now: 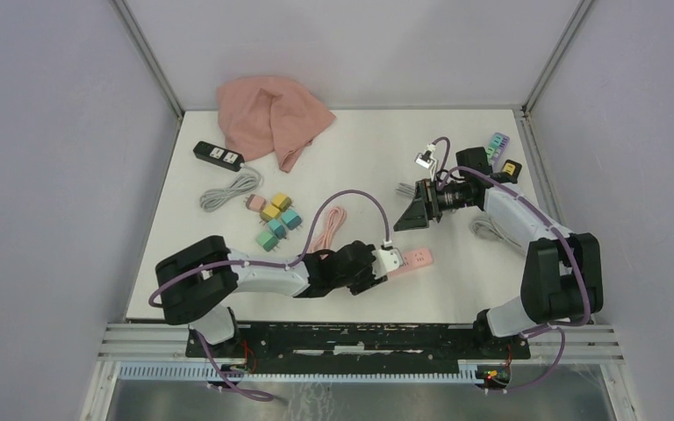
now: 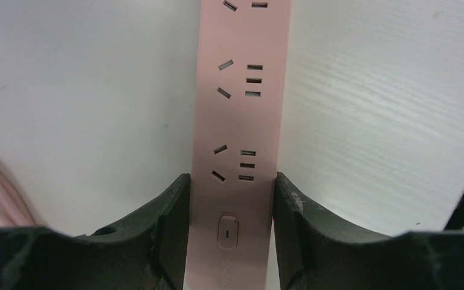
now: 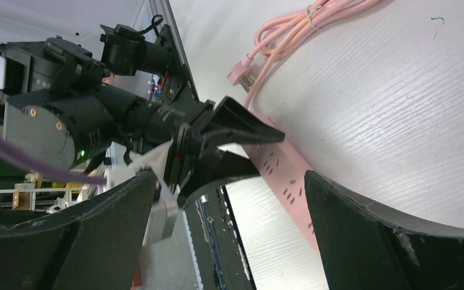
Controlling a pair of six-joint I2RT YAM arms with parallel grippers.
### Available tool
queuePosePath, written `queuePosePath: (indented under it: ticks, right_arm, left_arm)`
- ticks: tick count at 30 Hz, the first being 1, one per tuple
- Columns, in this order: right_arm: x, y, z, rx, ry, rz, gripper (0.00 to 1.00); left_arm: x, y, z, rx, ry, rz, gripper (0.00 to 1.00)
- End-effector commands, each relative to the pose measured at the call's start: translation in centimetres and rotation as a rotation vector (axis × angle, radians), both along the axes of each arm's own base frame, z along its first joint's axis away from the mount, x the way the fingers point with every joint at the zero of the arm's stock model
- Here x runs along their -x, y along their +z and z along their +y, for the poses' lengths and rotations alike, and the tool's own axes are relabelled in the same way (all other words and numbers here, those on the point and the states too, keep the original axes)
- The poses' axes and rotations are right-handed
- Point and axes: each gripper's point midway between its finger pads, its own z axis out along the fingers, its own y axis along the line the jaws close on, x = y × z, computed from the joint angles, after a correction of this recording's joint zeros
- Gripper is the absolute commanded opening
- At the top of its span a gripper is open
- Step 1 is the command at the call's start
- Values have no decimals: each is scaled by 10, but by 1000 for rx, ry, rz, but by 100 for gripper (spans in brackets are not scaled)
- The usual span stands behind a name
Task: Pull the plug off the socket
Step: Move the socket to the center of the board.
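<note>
The socket is a pink power strip (image 1: 419,258) held just above the table's near middle. In the left wrist view the pink strip (image 2: 241,109) runs away from me, its switch end between my fingers, and every outlet in view is empty. No plug is seated in it. My left gripper (image 1: 388,262) (image 2: 231,177) is shut on the strip's switch end, one finger pressed to each long side. My right gripper (image 1: 411,216) (image 3: 229,181) hangs open above the table behind the strip (image 3: 284,175), with nothing between its fingers.
The strip's pink cord (image 1: 326,230) is coiled to its left. Several coloured plugs (image 1: 277,219) lie left of centre, behind them a black power strip (image 1: 218,155) with a grey cord and a pink cloth (image 1: 272,118). More adapters (image 1: 498,145) sit at the back right.
</note>
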Motion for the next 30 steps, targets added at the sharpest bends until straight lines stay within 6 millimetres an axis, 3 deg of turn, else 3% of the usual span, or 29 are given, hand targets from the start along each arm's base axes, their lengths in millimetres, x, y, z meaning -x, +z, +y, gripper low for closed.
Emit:
queuePosePath:
  ticks: [1,8,15,22,30]
  right_arm:
    - [-7,29,0,-45,14,-108,100]
    - [-7,29,0,-44,11,-107,100]
    - [-8,28,-1,-42,9,-109,100]
    - [-9,29,-2,-42,3,-110,100]
    - [-9,29,-3,-42,2,-111,100]
  left_arm:
    - [-43,39,20,151,218,-87,3]
    - [-93,60,66,369,467,-15,3]
    - [-169,64,114,425,880,-46,3]
    - [-221,51,123,456,1036,16,3]
    - [-267,30,131,391,1183,42,4]
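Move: The pink socket is already pinched near its switch end by the left hand, its middle about 3 cm ahead and 5 cm right of that hand. The board's centre lies roughly 18 cm ahead, 8 cm left and 2 cm below the left hand; the coiled pink cord some 11 cm ahead, 12 cm left, the loose plugs about 14 cm ahead, 24 cm left. From the right hand the centre is about 10 cm ahead, 13 cm left, 15 cm below. The pink socket, kept in the left fingers' grip, is carried from the near side to the middle of the board, about 23 cm forward and 13 cm left, the leftward part mostly early on. The hand rises nearly 3 cm, then eases down by some 2 cm, while turning about 60 degrees counter-clockwise so that the socket's free end swings round to point forward. ##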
